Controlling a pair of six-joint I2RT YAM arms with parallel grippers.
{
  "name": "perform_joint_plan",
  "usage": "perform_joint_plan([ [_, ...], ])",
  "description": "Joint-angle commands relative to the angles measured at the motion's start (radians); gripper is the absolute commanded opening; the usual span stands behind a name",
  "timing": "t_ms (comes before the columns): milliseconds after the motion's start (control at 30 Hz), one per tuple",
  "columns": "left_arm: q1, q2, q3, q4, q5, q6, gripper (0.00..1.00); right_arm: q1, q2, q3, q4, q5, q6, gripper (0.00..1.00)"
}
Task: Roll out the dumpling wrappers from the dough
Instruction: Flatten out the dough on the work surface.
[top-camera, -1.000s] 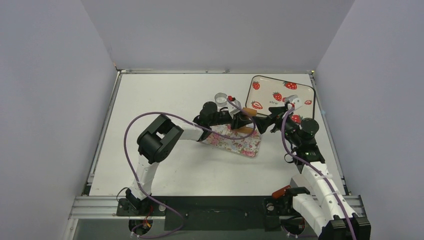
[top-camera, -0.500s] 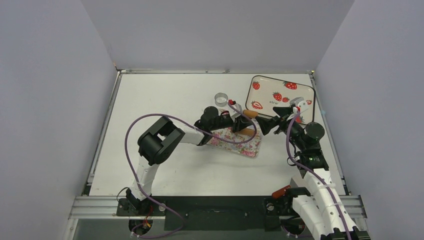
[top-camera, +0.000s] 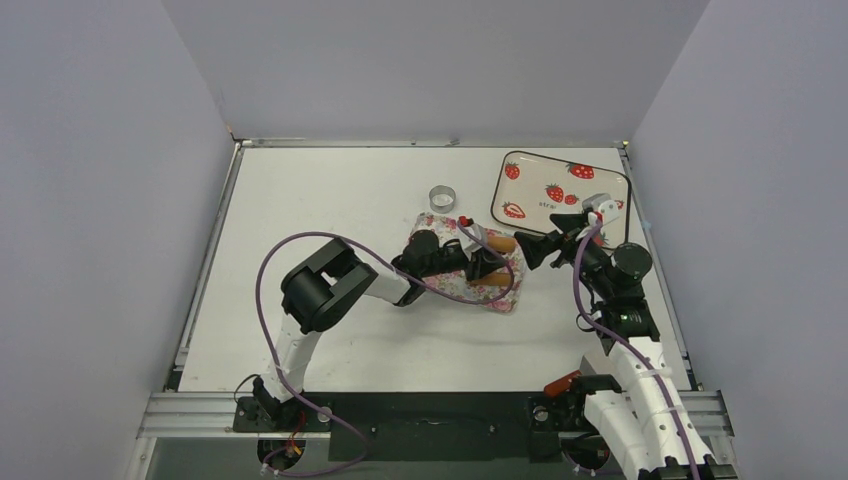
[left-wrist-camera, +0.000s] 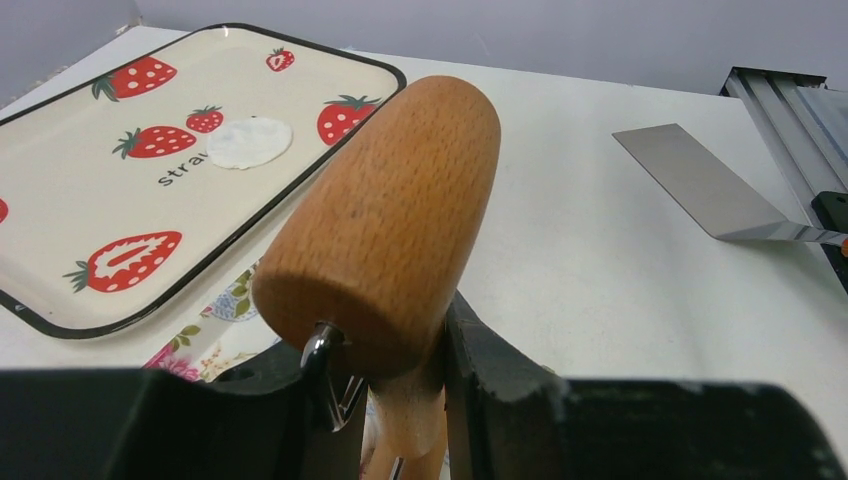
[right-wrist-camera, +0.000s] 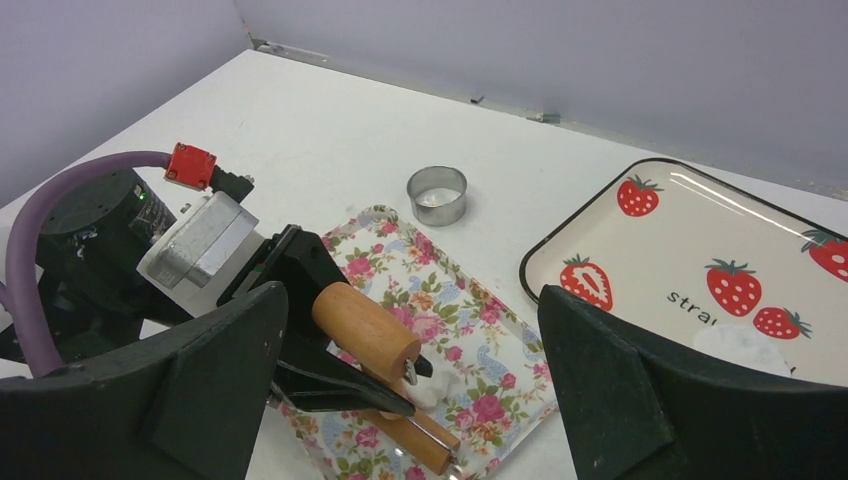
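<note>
My left gripper (top-camera: 486, 264) (left-wrist-camera: 397, 372) is shut on the thin handle of the brown wooden roller (left-wrist-camera: 385, 225) (right-wrist-camera: 365, 330), low over the floral tray (top-camera: 448, 283) (right-wrist-camera: 440, 300). A small white lump of dough (right-wrist-camera: 433, 392) lies on that tray, right under the roller beside the left fingers. One flat round dumpling wrapper (left-wrist-camera: 250, 142) (right-wrist-camera: 742, 348) rests on the strawberry tray (top-camera: 520, 187) (left-wrist-camera: 60, 210). My right gripper (top-camera: 538, 248) (right-wrist-camera: 408, 300) hangs open just right of the floral tray, facing the roller, with nothing between its fingers.
A silver metal ring (top-camera: 442, 197) (right-wrist-camera: 437, 194) stands on the table behind the floral tray. A shiny spatula blade (left-wrist-camera: 700, 185) lies flat on the table to the right. Grey walls close in the table on three sides.
My left gripper has drawn the roller back toward the near side over the floral tray. The right arm pulled back slightly to the right, then stayed still with its jaws open.
</note>
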Motion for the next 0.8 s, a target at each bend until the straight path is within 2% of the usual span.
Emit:
perform_joint_plan([
  [0, 0.006, 0.011, -0.026, -0.128, 0.056, -0.01, 0.0, -0.01, -0.001, 0.053, 0.013, -0.017, -0.021, 0.91],
  [200, 0.008, -0.167, 0.021, -0.265, 0.122, -0.032, 0.0, -0.01, 0.014, 0.07, 0.048, -0.016, -0.013, 0.91],
  [300, 0.03, -0.204, 0.094, -0.3, 0.145, -0.054, 0.0, -0.011, 0.006, 0.065, 0.069, -0.008, 0.005, 0.91],
  [400, 0.049, -0.186, 0.163, -0.286, 0.162, -0.081, 0.0, -0.01, -0.01, 0.057, 0.073, -0.001, 0.017, 0.91],
  [533, 0.06, -0.136, 0.23, -0.285, 0.132, -0.038, 0.0, -0.011, -0.036, 0.043, 0.056, 0.015, 0.014, 0.91],
  [767, 0.066, -0.037, 0.247, -0.249, 0.068, -0.027, 0.0, -0.011, -0.022, 0.033, 0.043, 0.031, 0.009, 0.91],
])
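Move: The dough lies flat on the flowered mat, some 7 cm below the left hand and about 2 cm ahead, level sideways; that hand already grips the double-ended roller, its lower roller down at the near side of the dough. From the left hand the cutter ring is roughly 17 cm ahead and 11 cm left, the strawberry tray's middle 16 cm ahead and 17 cm right. From the right hand the dough is about 7 cm ahead, 7 cm left and 20 cm below. Drawing back about 2 cm at first while easing upward, the left hand finishes its stroke towards the base, then swings forward some 5 cm and up about 6 cm, sinking slightly at the end. It keeps its grip on the handle, and the lower roller comes clear of the mat. The open, empty right hand rises roughly 2 cm. ##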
